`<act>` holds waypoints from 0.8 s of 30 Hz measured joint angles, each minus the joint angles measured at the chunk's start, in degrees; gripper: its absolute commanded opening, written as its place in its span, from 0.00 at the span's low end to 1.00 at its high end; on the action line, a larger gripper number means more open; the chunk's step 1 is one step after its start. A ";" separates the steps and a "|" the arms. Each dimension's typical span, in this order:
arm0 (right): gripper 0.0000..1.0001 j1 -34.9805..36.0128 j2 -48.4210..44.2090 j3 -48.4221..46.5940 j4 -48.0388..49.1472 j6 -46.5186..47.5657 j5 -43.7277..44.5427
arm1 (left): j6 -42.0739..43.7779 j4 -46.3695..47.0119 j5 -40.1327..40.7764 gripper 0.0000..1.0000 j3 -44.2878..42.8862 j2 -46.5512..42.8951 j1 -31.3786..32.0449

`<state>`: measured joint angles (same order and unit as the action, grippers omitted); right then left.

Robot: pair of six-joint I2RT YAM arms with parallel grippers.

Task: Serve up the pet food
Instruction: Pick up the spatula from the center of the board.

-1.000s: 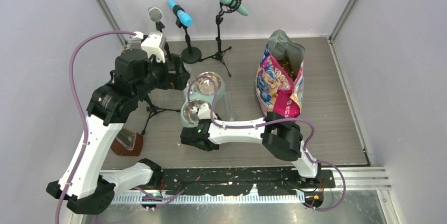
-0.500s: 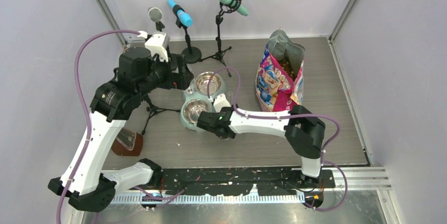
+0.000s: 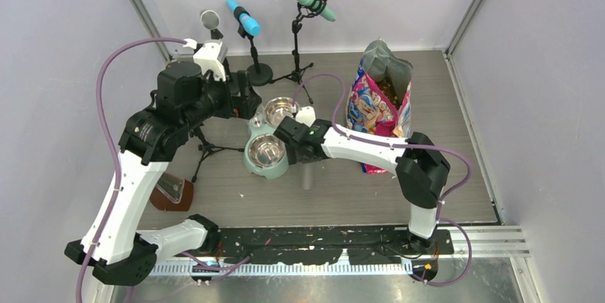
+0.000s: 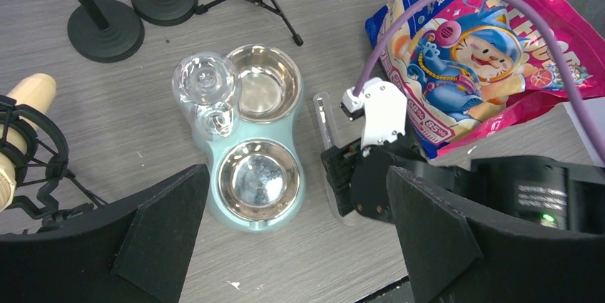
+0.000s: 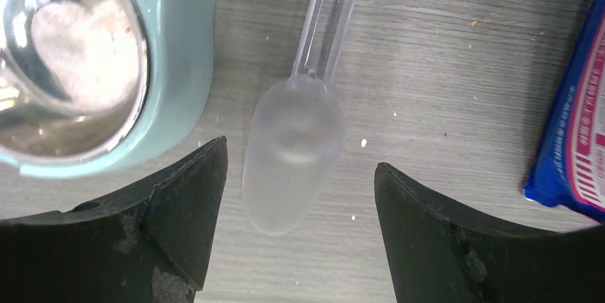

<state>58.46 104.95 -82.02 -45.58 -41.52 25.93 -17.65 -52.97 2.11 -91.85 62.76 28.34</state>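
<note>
The pet food (image 3: 389, 88) shows as brown kibble in the open mouth of the pink, white and blue bag (image 3: 377, 114) (image 4: 471, 68), which stands at the right. A clear plastic scoop (image 5: 294, 153) (image 3: 307, 175) lies flat on the table beside the mint-green feeder (image 3: 267, 152) (image 4: 253, 167) (image 5: 182, 68). Both steel bowls look bare. My right gripper (image 5: 300, 160) (image 3: 302, 152) hangs open just above the scoop's bowl, one finger on each side, not touching it. My left gripper (image 4: 297, 171) (image 3: 245, 103) is open and holds nothing, high over the feeder.
Microphones on stands (image 3: 250, 28) (image 3: 308, 3) and a tripod (image 3: 207, 147) stand behind and left of the feeder. A clear water dome (image 4: 207, 85) tops the feeder's left side. A brown block (image 3: 173, 193) lies at the near left. Grey walls enclose the table.
My right gripper has turned at the feeder's right side, over the scoop, and its jaws have opened. The left arm has barely moved.
</note>
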 measured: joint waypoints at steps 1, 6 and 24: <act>0.79 -0.79 0.61 0.17 0.68 -0.81 -0.66 | 0.02 -0.02 0.00 1.00 -0.33 0.13 0.00; 0.74 -3.67 2.86 2.27 4.35 -2.58 -1.86 | 0.02 -0.11 0.02 1.00 -1.11 0.52 0.00; 0.08 -8.33 10.69 0.57 11.37 -2.34 -4.20 | 1.70 -0.52 -0.28 1.00 -2.91 2.25 0.00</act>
<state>50.13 115.63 -81.45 -34.22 -43.86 21.74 -15.94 -53.49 1.83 -94.76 65.01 28.34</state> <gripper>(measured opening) 0.259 0.994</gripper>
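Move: The clear spatula lies flat, handle pointing forward, with its middle about 7 cm ahead of the right hand, in line sideways and some 7 cm below. The green bowl stand is about 8 cm to the left of the spatula and 5 cm farther out; the open food bag stands roughly 18 cm to the spatula's right and 6 cm farther out. From the high left hand the spatula is about 6 cm ahead, 11 cm right and 36 cm down. The right hand sinks about 7 cm while reaching about 5 cm forward, coming down from over the spatula's blade to the neck where blade and handle meet, and turning roughly 10 degrees clockwise to line the fingers up with the handle. Its wide-open fingers narrow only slightly on the way, then close quickly at the bottom as the hand stops, one on either side of the neck, and pinch the spatula just beside the bowl stand. ##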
